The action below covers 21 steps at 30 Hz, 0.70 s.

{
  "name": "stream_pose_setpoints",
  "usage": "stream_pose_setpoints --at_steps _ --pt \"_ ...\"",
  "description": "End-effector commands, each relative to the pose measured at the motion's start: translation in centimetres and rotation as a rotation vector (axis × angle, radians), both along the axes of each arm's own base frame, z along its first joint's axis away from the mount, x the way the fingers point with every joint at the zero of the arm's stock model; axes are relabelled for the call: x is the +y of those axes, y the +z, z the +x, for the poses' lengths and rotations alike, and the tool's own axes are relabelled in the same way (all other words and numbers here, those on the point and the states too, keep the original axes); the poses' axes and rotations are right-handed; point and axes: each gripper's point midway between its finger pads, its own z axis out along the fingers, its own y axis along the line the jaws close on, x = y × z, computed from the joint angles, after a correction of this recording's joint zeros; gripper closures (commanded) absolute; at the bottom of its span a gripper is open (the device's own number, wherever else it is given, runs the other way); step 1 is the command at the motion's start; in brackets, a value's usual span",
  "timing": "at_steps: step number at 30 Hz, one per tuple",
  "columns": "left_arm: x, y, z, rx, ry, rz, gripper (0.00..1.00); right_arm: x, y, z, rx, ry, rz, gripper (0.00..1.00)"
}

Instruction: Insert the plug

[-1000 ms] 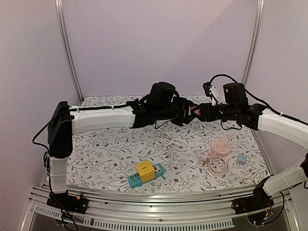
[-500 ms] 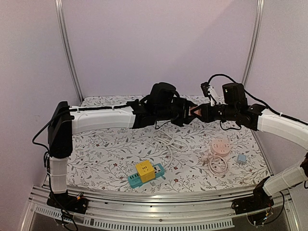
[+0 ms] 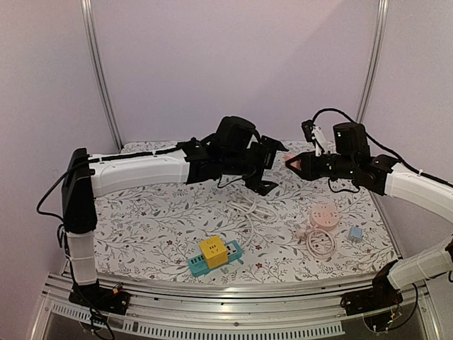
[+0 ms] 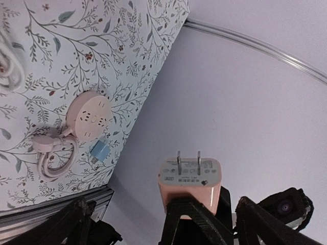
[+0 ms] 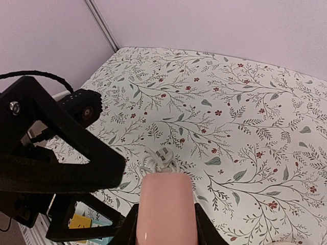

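The plug (image 3: 291, 161) is a pink cube-shaped adapter with two metal prongs, held in the air above the back of the table. My right gripper (image 3: 297, 163) is shut on it. In the right wrist view the plug's pink body (image 5: 166, 204) fills the gap between my right gripper's (image 5: 166, 227) fingers. In the left wrist view the plug's (image 4: 190, 179) pronged face points at the camera. My left gripper (image 3: 272, 168) stands open just left of the plug and does not touch it; its fingers (image 4: 74, 222) spread wide on either side.
On the flowered tablecloth (image 3: 156, 212) lie a round pink power strip (image 3: 324, 214) with its coiled cable (image 3: 318, 243), a small blue adapter (image 3: 354, 232), a white cable with plug (image 3: 244, 205), and a yellow cube socket (image 3: 212, 250) on a teal strip (image 3: 200, 265).
My left gripper has opened, let go of the pink plug and drawn back to the left. The right gripper has shut on the plug and now holds it alone.
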Motion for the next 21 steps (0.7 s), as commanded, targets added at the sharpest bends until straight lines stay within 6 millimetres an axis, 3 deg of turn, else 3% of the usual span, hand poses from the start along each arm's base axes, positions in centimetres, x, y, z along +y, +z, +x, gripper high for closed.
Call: stream_pose_setpoints --at_steps 1,5,8,14,21 --pt "3.8 1.2 -0.6 -0.098 -0.023 0.134 0.01 -1.3 -0.1 -0.5 -0.015 -0.034 -0.031 1.00" --pt "8.1 1.2 -0.7 -0.169 0.005 0.262 0.01 -2.2 -0.4 -0.6 -0.008 -0.068 -0.062 1.00" --pt "12.0 2.8 -1.0 -0.257 0.042 0.353 0.01 -2.8 -1.0 -0.7 0.006 -0.089 -0.089 1.00" --pt "22.3 4.5 -2.1 -0.404 0.118 0.676 0.00 -3.3 -1.6 -1.8 0.021 -0.082 -0.093 1.00" --pt "29.9 7.5 -4.2 -0.604 0.100 0.943 0.01 -3.4 -1.9 -2.9 0.030 -0.046 -0.092 1.00"
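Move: The pink plug sits in the closed right fingers, about 5 cm to the right of the open left gripper and level with it. From the right hand the pink round socket lies about 13 cm right, 1 cm ahead and 23 cm below; the pink cord coil is some 10 cm right and 10 cm back, the blue adapter 20 cm right and 7 cm back. From the left hand, the white cable lies 5 cm left, 4 cm ahead, well below. Sweep the left gripper, empty and still wide open, about 25 cm left, away from the pink plug, speeding up and rising some 8 cm, while its wrist turns about 45 degrees so the fingers swing from pointing right to mostly forward. Keep the right fingers closed on the plug and ease it a few centimetres right, back and slightly down, towards the round socket. ##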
